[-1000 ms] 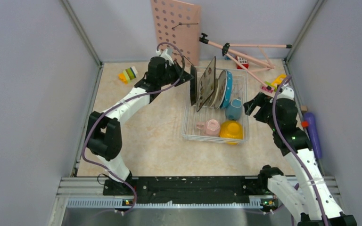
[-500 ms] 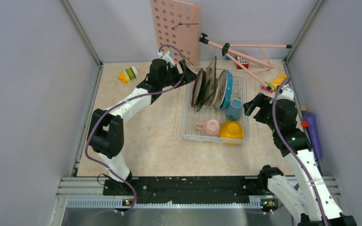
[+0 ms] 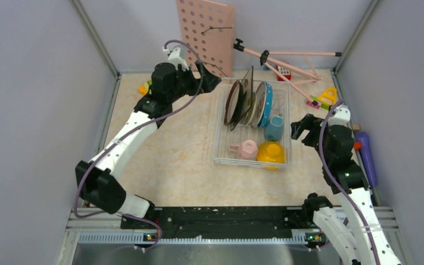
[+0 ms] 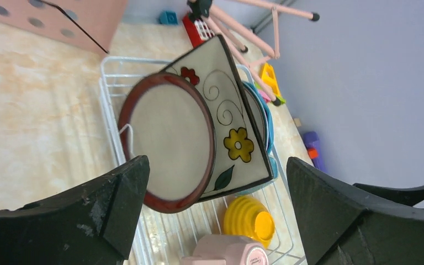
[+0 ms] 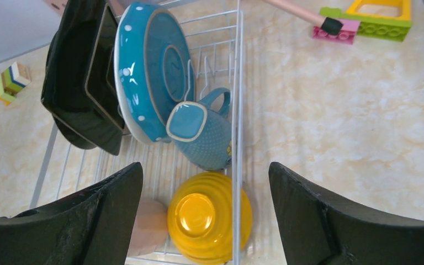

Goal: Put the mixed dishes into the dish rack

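Note:
The white wire dish rack [image 3: 216,149] holds all the dishes I see. At its far end a brown-rimmed plate [image 3: 232,102], a square floral plate [image 3: 247,96] and a blue polka-dot plate [image 3: 265,104] stand on edge. Nearer lie the blue-grey mug [image 3: 274,128], pink cup [image 3: 248,148] and upturned yellow bowl [image 3: 270,153]. My left gripper [image 3: 212,83] hangs open and empty just left of the rack's far corner, facing the brown-rimmed plate [image 4: 168,146]. Open and empty too, my right gripper [image 3: 303,128] hovers at the rack's right side beside the mug.
A pink pegboard [image 3: 205,33] leans on the back wall behind the left gripper. A pink folding stand [image 3: 287,58] lies behind the rack. Toy blocks sit at the far left [image 3: 150,86] and far right [image 3: 326,96]. A purple object [image 3: 367,157] lies beside the right arm.
My left gripper opened, let go of the brown-rimmed plate and drew back to the left; the plate now leans in the rack. The right arm shifted slightly nearer.

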Robot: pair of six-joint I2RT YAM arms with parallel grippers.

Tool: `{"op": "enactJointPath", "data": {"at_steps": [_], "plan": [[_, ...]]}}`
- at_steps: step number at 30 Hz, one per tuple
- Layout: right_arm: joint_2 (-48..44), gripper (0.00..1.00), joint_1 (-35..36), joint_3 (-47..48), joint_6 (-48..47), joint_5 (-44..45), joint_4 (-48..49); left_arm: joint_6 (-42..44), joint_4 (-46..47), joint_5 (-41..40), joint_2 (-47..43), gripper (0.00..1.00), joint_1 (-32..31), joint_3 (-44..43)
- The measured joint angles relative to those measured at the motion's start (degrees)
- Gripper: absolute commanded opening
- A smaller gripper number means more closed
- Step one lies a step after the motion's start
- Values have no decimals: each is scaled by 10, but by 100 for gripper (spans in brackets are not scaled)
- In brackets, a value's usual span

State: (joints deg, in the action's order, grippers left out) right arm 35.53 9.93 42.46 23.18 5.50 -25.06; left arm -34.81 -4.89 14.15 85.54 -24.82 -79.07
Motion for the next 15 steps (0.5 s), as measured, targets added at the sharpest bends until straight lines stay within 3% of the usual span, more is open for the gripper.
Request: {"op": "enactJointPath", "data": {"at_steps": [7,15], "plan": [[-77,83,0,-99,-58,65,55,58,-23,-128,-185,99,5,95],[-136,85,0,-194,-69,143,134,93,-18,-327,-378,99,23,332]]}}
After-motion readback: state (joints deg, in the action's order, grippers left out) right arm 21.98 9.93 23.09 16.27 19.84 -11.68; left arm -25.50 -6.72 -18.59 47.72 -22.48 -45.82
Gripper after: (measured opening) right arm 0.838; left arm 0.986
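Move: The empty left hand has the brown-rimmed plate standing in the rack about 4 cm ahead, 8 to its right and 19 below. The square plate is 3 cm ahead, 14 right and 17 below; the pink mug 10 back, 14 right and 28 below. From the right hand, the brown-rimmed plate lies roughly 19 cm ahead, 26 left and 10 below, and the blue mug 14 ahead, 6 left and 18 below. Left hand, open, swings about 17 cm left and 9 back from the rack; right eases 5 right and down. ##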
